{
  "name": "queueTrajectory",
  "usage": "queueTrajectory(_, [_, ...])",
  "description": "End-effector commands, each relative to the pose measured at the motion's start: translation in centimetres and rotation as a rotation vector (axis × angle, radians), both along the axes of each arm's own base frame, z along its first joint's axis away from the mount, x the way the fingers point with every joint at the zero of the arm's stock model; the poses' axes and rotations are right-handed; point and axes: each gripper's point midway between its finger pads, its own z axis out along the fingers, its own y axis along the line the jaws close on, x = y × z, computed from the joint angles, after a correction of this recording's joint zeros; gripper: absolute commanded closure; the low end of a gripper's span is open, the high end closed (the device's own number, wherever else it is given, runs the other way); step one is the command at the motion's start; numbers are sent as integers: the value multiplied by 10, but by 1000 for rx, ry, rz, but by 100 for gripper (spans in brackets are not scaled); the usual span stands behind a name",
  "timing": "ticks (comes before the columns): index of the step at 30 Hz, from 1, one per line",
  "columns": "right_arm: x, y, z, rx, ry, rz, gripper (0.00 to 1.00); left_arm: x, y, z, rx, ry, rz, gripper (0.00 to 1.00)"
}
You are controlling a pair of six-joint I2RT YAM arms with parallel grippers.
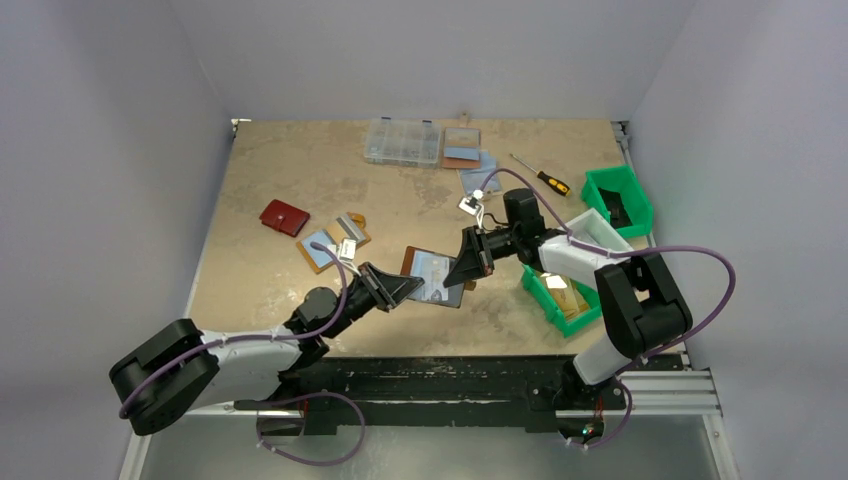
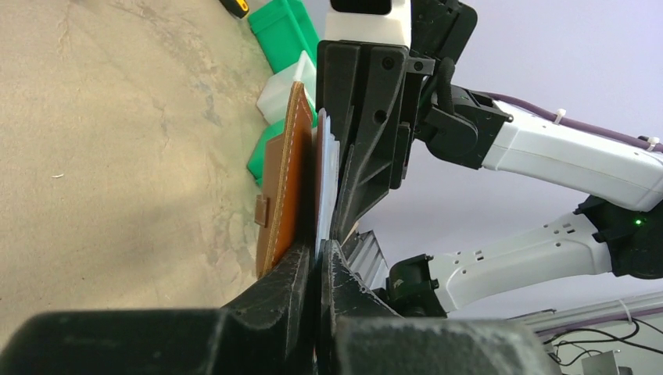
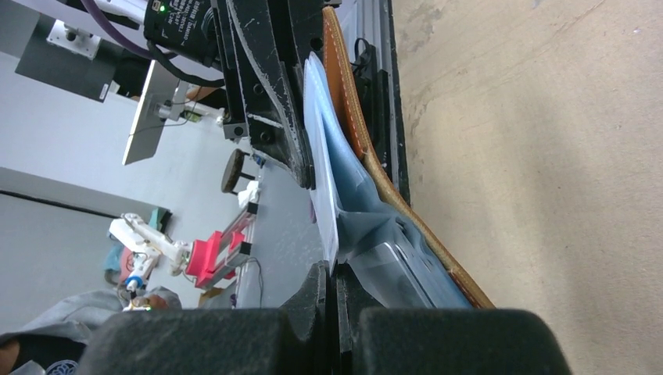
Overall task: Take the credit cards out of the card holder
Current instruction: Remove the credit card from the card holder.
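The brown leather card holder [image 1: 433, 276] is held open above the table between my two grippers. Edge-on in the left wrist view, its leather cover [image 2: 283, 176] stands left of the pale clear sleeves [image 2: 327, 168]. My left gripper [image 2: 319, 258] is shut on the sleeve side of the holder's near edge. From the other side my right gripper [image 3: 332, 273] is shut on a thin, stiff, pale sheet [image 3: 322, 180] beside the crumpled bluish sleeves [image 3: 375, 226]. That sheet looks like a credit card seen edge-on. In the top view the grippers [image 1: 408, 287] [image 1: 468, 262] face each other across the holder.
A dark red wallet [image 1: 284, 217] and other card holders [image 1: 335, 240] [image 1: 462, 148] lie to the left and at the back. A clear parts box [image 1: 402, 142] and a screwdriver [image 1: 540, 175] sit at the back. Green bins [image 1: 617, 200] [image 1: 560, 300] and a white bin [image 1: 600, 232] stand at the right.
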Motion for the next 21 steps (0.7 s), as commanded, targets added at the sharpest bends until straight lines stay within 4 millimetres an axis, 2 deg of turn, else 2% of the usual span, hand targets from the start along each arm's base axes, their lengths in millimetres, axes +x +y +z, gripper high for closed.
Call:
queueTrajectory(1, [9,0,8,21,-69,4,100,3,9,14,-35,-46,37,100])
queueTrajectory(12, [15,-4,-6,-45,-89,-23,100,6,35,4,-29,-26,125,100])
queueTrajectory(17, [26,-14,-21,-178,-252,-35,100,8,44,-23,41,43,146,100])
queueTrajectory(21, [35,-29,-23,-294,-437,-3,100,5,46,-46,86,102,128,100])
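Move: My left hand grips the holder's sleeve page; the holder's middle is about 2 cm to its right and 1 cm ahead, about a centimetre below. My right hand pinches the card, whose middle is roughly 3 cm to its left and 1 cm ahead, nearly level. The card holder's middle lies about 3 cm to that hand's left and 1 cm ahead. On the table some 12 cm below, the near green bin is roughly 26 cm to its right, about level fore and aft. With both grippers staying shut, I draw the card holder about 4 cm to the left with my left hand, off the card, and drop that hand some 3 cm at the end while it swings slightly counter-clockwise. My right hand keeps its pinch, barely moving at first, then carries the card forward about 3 cm and down 2 cm, fingertips dipping and wrist rolling, some 15 degrees in all. ##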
